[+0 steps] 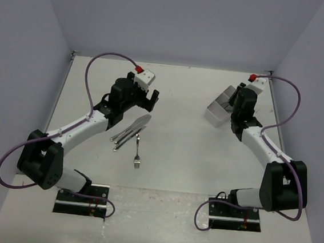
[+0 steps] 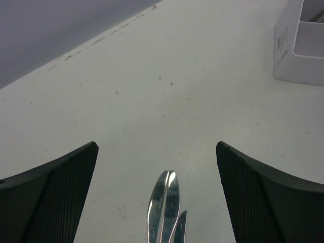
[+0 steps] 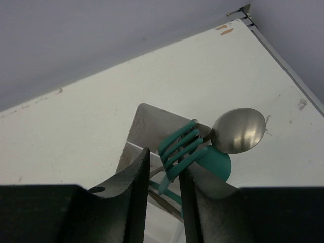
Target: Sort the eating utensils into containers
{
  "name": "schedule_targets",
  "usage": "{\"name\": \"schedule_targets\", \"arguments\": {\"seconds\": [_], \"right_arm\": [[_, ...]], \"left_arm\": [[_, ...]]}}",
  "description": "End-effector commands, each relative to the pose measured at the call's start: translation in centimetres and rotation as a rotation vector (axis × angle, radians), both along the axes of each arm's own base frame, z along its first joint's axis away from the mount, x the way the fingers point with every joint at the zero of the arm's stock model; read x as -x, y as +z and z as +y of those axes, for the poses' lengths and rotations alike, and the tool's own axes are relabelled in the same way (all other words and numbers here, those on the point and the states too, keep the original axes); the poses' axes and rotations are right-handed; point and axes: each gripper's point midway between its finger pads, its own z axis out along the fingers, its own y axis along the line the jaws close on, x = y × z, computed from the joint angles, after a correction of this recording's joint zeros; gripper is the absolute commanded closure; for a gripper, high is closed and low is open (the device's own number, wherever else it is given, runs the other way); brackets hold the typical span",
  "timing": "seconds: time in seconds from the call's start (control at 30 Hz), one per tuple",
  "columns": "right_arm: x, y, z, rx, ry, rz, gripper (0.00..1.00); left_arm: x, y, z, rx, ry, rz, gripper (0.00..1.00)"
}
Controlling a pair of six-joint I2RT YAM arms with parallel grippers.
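My right gripper (image 3: pixel 164 169) hangs over the white container (image 3: pixel 144 124), its jaws a narrow gap apart. A teal fork (image 3: pixel 182 147) stands in that gap, leaning on the right finger and clear of the left one. A silver spoon (image 3: pixel 239 129) and a teal spoon (image 3: pixel 216 164) stick out of the container (image 1: pixel 219 108) behind it. My left gripper (image 2: pixel 157 152) is wide open above the tips of silver knives (image 2: pixel 164 207). In the top view the left gripper (image 1: pixel 144 99) sits just beyond a pile of silver utensils (image 1: pixel 129 130), with a lone silver fork (image 1: pixel 137 155) nearer the bases.
The container (image 2: pixel 298 50) stands at the far right, near the back wall and right wall. The right arm (image 1: pixel 262 148) stretches along the right side. Grey walls close the table on three sides.
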Motion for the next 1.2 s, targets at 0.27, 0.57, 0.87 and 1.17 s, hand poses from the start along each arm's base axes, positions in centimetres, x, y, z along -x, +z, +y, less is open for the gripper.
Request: {"name": "schedule_targets", "arguments": {"seconds": [0.27,0.57,0.87,1.17], "right_arm": [[2.8,5.9,1.9,-0.078,0.127,-0.155,0.35],[7.0,10.1,2.4,-0.084,0.202,-0.280,0.23],[9.9,9.8,2.1,-0.077,0.216,-0.284,0.11],[10.1,9.5,3.4,-0.126,0.276,-0.282,0.06]], "left_arm": [[0.3,-0.7,0.3,-0.002,-0.002,0.032,0.00],[2.9,-4.4,0.6,0.040,0.033,0.229,0.00],[12.8,-12.2,1.3,-0.070,0.149,0.687,0.00],[20.8,-15.6,3.4,-0.127,0.338,0.965,0.00]]}}
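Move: The left hand's metal fork lies roughly 19 cm back, 2 cm to its left and 19 cm below; the knives lie about 9 cm farther out than that fork and 4 cm left of it. The right hand holds the green fork over the container, whose middle is about 2 cm ahead, 1 cm left and 15 cm below; a big spoon's bowl sticks out some 5 cm ahead and 7 cm right, 8 cm below. Right opens off the green fork, withdrawing back and up; open left sweeps back 18 cm, down 15, towards metal fork. ##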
